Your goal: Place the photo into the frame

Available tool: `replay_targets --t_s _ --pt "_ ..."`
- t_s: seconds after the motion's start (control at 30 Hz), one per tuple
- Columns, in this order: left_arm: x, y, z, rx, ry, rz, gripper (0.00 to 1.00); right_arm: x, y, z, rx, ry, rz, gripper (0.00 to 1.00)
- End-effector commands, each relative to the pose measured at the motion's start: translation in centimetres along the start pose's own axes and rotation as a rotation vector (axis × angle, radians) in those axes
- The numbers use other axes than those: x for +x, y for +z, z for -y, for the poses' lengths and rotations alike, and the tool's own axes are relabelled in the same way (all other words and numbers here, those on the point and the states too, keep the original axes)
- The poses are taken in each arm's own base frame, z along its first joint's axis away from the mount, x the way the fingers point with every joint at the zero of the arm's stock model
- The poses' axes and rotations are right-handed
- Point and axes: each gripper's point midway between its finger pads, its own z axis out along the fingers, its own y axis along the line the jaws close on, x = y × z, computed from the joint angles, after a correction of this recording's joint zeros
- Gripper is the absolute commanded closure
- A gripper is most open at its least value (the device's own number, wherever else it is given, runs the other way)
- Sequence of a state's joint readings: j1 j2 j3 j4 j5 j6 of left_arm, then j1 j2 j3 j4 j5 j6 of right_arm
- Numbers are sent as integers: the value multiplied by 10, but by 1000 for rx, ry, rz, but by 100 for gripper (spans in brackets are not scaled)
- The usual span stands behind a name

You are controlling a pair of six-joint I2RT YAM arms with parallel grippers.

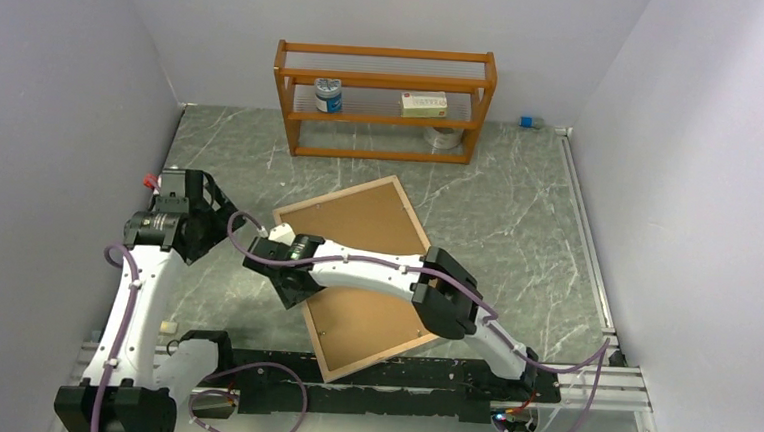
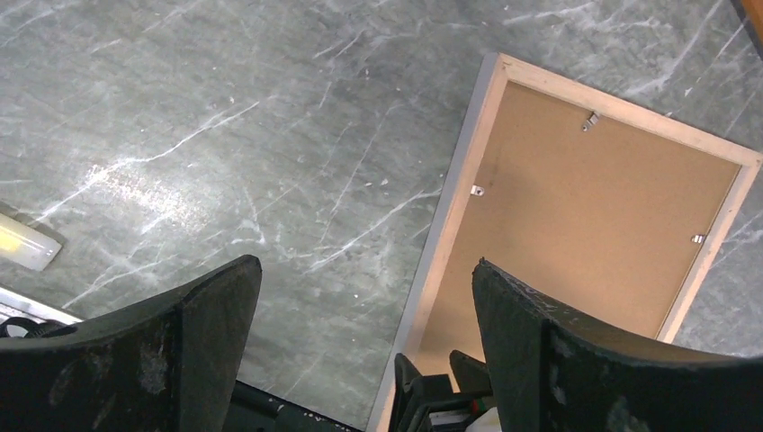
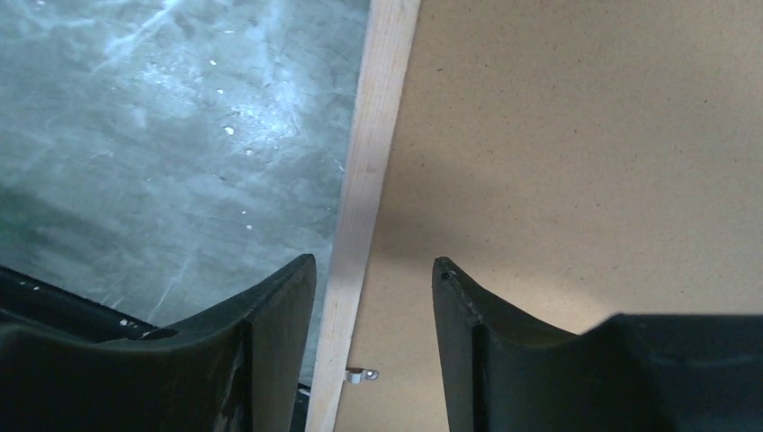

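The frame (image 1: 334, 195) lies face down on the marble table, its light wood back rim (image 2: 459, 193) and brown backing board (image 1: 357, 225) facing up. The photo is out of view. My right gripper (image 1: 278, 240) hangs over the frame's left side. Its jaws stand apart astride the wood rim (image 3: 373, 135), touching nothing, with a small metal clip (image 3: 362, 375) on the rim's inner edge below them. In its own view the right gripper (image 3: 373, 261) has one finger over the table and one over the board (image 3: 585, 162). My left gripper (image 1: 193, 204) is wide open and empty, above bare table (image 2: 364, 265) left of the frame.
An orange shelf rack (image 1: 385, 101) stands at the back with a jar (image 1: 328, 96), a box (image 1: 424, 103) and a metal roll (image 1: 445, 137). A small blue object (image 1: 530, 122) sits at the back right. White walls close three sides, and a rail (image 1: 398, 372) runs along the near edge.
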State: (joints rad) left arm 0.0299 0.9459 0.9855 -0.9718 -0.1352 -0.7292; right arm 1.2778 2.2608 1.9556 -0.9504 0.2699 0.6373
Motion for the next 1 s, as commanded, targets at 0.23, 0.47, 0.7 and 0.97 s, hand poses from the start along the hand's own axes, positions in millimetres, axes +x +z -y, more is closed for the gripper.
replay_targets --t_s 0.23,0.47,0.7,0.97 --pt "13 21 -6 -16 -37 -116 7 16 17 -11 -6 -13 -28 52" --pt "10 36 -7 0 -63 -158 8 29 30 -13 5 -9 -58 55" --pt "28 50 0 84 -122 -245 7 26 29 -15 -4 14 -45 79" --pt "54 64 18 241 -119 -366 6 -1 -1 -15 -35 74 74 98"
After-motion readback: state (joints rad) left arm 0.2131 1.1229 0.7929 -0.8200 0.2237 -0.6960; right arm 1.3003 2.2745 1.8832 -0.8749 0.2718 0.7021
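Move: Under the right hand's open fingers runs the frame's left rail, the part in reach lying about 1 cm back, 1 cm left and 3 cm below. From that hand, the metal clip is some 7 cm back and 3 cm right, the far left corner about 20 cm ahead and 6 cm left, the near corner roughly 17 cm back and 7 cm right. From the left hand, the same part of the rail is some 8 cm back, 18 cm right and 16 cm below. Sinking about 2.5 cm and easing 1 cm back, the right hand straddles the left rail, one finger on the marble side and one on the board side, then closes and pinches the rail just beyond the clip. The left hand, still wide open, comes down some 8 cm beside the frame, ending 2 cm farther right as its fingertips swing rightward, nearly 20 degrees, towards the rail. ##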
